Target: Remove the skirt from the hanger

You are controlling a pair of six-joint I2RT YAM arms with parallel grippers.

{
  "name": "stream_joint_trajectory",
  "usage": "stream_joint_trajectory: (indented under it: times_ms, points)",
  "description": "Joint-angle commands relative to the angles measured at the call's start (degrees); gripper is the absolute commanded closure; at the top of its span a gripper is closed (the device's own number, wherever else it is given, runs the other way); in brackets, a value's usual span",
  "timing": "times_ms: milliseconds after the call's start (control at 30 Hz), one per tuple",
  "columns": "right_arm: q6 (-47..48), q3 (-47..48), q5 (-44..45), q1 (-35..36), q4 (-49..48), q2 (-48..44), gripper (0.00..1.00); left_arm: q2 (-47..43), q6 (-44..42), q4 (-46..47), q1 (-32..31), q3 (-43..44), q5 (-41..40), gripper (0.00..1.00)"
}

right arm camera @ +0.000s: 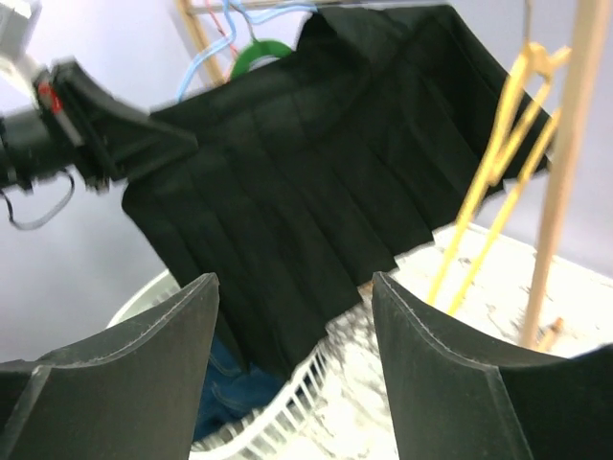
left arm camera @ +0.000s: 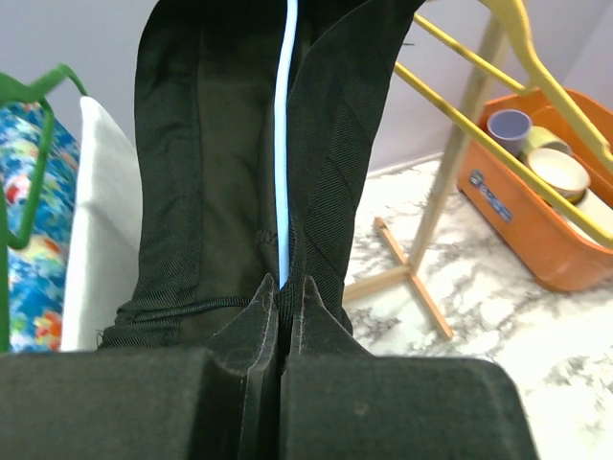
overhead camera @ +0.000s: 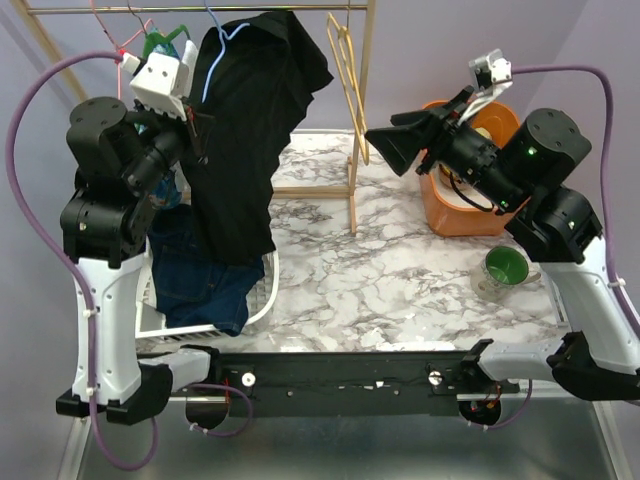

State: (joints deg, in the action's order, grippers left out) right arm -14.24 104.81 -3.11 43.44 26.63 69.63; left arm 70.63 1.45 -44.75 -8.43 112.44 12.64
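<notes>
The black skirt [overhead camera: 245, 130] hangs from the rail on the light-blue hanger [overhead camera: 212, 60] and drapes down over the basket. My left gripper [overhead camera: 200, 125] is at the skirt's left edge. In the left wrist view its jaws are shut [left arm camera: 284, 283] on a fold of the skirt [left arm camera: 211, 172], and the hanger's blue wire [left arm camera: 282, 144] runs up from between them. My right gripper [overhead camera: 385, 145] is open and empty, to the right of the skirt and apart from it. In its own view [right arm camera: 292, 283] it faces the skirt [right arm camera: 306, 163] and the hanger's hook [right arm camera: 206, 57].
A yellow hanger [overhead camera: 350, 80] hangs on the wooden rack [overhead camera: 355, 190], just right of the skirt. A white basket [overhead camera: 262, 300] holds a navy-blue garment [overhead camera: 200, 280]. An orange bin [overhead camera: 455, 210] and a green cup [overhead camera: 507, 268] stand at the right. A green hanger [overhead camera: 160, 45] is behind the left gripper.
</notes>
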Motion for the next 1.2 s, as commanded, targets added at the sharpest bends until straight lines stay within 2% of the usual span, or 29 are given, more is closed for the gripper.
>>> stream_joint_trajectory:
  times_ms: [0, 167, 467, 733, 1167]
  points:
    - [-0.4, 9.3, -5.2, 0.3, 0.3, 5.0, 0.29, -5.8, 2.5, 3.4, -0.1, -3.0, 5.3, 1.00]
    - [-1.7, 16.1, -9.2, 0.7, -3.1, 12.5, 0.30, -10.9, 4.5, 3.4, 0.0, -7.1, 9.8, 1.00]
    - [-1.0, 29.2, -8.0, 5.6, -7.6, 25.2, 0.29, -19.0, 9.5, 8.1, -0.1, -18.2, 17.2, 1.00]
    - [0.6, 28.8, -7.3, 8.5, -14.1, 29.4, 0.29, -20.6, 12.2, 10.9, -0.1, -21.4, 23.8, 1.00]
    - [4.5, 31.2, -4.0, 11.0, -14.4, 34.6, 0.28, -20.0, 14.3, 12.7, -0.1, -22.2, 28.2, 1.00]
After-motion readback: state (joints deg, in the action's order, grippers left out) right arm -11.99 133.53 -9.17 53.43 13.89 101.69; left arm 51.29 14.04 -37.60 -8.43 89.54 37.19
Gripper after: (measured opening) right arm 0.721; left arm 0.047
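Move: The blue hanger's neck lies about 15 cm ahead of the open right hand, some 22 cm to its left and 8 cm above it. The black skirt's middle is roughly 5 cm ahead of that hand, 20 cm left and 8 cm lower; the yellow hangers are about 9 cm ahead, 5 cm left, nearly level. From the left hand, already gripping hanger arm and skirt edge, the hanger's neck is some 10 cm ahead, 4 cm right and 11 cm up. Back towards the robot by about 11 cm, and some 6 cm right and a little down, the left hand draws the still-pinched blue hanger and skirt away from the rod, turning roughly 25 degrees clockwise. The right hand sweeps about 17 cm left, slightly higher, swinging some 15 degrees counter-clockwise to bring its open fingers up to the hanger just below its hook; they stay open. ##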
